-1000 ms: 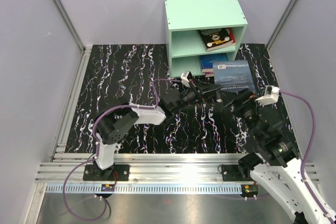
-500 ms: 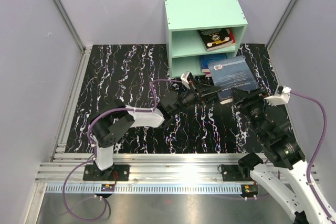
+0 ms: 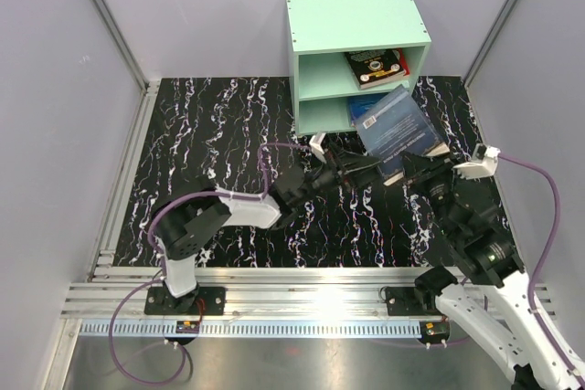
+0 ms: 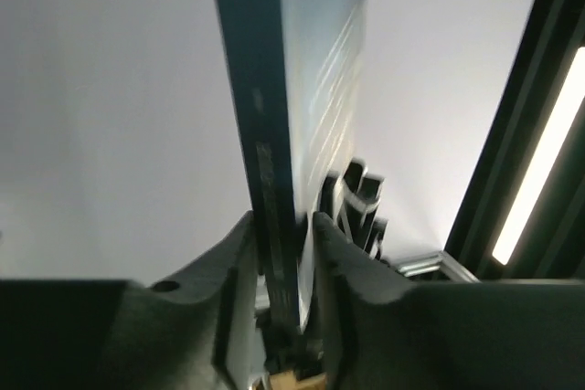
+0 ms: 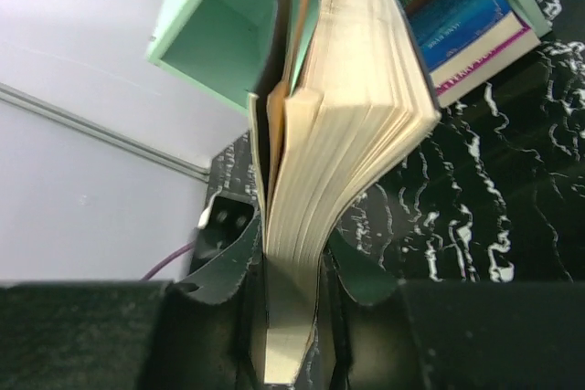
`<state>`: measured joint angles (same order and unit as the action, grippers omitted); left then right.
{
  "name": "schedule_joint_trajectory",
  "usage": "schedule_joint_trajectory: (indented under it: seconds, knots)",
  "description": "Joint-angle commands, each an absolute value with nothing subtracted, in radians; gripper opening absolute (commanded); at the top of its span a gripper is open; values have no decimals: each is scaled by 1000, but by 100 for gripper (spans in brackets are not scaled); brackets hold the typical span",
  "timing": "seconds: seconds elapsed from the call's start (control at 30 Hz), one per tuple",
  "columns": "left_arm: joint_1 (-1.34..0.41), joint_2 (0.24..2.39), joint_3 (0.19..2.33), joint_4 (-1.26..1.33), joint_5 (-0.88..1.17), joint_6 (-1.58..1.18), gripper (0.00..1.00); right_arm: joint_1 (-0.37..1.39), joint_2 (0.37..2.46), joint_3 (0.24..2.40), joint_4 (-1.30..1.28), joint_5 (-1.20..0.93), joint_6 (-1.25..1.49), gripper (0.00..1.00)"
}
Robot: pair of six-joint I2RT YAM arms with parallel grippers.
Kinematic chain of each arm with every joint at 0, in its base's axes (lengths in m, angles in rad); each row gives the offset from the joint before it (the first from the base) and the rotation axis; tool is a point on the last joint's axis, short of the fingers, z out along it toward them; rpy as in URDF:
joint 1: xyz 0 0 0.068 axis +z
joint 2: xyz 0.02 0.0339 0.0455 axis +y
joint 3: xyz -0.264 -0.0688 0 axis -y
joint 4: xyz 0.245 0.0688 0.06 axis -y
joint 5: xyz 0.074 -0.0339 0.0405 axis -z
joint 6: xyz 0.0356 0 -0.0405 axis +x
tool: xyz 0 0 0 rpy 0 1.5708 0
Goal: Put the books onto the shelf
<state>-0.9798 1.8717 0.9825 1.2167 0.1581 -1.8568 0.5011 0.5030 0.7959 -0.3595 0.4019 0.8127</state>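
Note:
A dark blue book point(image 3: 395, 121) hangs tilted in front of the mint-green shelf point(image 3: 356, 20), gripped from the right. My left gripper point(image 3: 368, 168) is opening at its near left edge. In the left wrist view the left gripper point(image 4: 281, 221) has a finger close against each face of the book's spine point(image 4: 272, 89). My right gripper point(image 3: 411, 169) is shut on the near right corner. In the right wrist view the right gripper point(image 5: 292, 239) squeezes the fanned page edge point(image 5: 356, 107). Black and red books point(image 3: 377, 66) lie in the upper compartment. A blue book point(image 3: 364, 103) lies in the lower one.
The shelf stands at the back of the black marbled mat point(image 3: 210, 152), its openings facing the arms. Grey walls close in both sides. The right wrist view shows the shelf point(image 5: 210, 34) and the stacked books point(image 5: 466, 25) in its lower compartment just beyond the held book.
The right gripper moved in and shut on the dark blue book's corner. The book has lifted and tilted up towards the shelf, and the left gripper has shifted slightly away from the shelf.

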Motion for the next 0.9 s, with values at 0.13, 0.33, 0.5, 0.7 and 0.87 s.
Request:
schedule_joint_trajectory:
  seconds: [0.13, 0.33, 0.5, 0.7, 0.87]
  knots:
    - [-1000, 1634, 688, 1464, 252, -1715, 75, 500, 610, 724, -121, 413, 850, 0]
    - [-996, 1354, 496, 1191, 264, -1545, 99, 488, 673, 681, 86, 321, 841, 0]
    - [-997, 1064, 456, 617, 186, -1300, 99, 448, 726, 727, 162, 229, 828, 0]
    - [-996, 750, 456, 199, 37, -1149, 99, 397, 782, 764, 216, 157, 864, 0]
    - [-996, 615, 433, 29, -29, -1111, 99, 324, 886, 811, 279, 54, 880, 0]
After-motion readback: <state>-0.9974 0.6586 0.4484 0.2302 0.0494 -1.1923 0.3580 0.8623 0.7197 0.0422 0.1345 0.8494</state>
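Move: The right hand pinches the dark blue book by its near edge, the book's middle some 8 cm ahead and 4 cm left. The empty left part of the upper compartment lies about 30 cm ahead, 19 cm left and 8 cm lower; the black book beside it is 30 cm ahead, 8 cm left, 13 cm lower, the blue book beneath 28 cm ahead, 8 cm left, 26 cm lower. From the left hand, on the dark blue book's near corner, that book's middle is 8 cm ahead, 5 cm right. The left fingers open wide and let go of the dark blue book, and the left hand swings some 18 cm left and 11 cm back, its wrist rolling over. Keeping its pinch, the right hand carries the book towards the shelf, about 8 cm forward and 4 cm left, first dipping some 9 cm and then climbing back by more than half. ##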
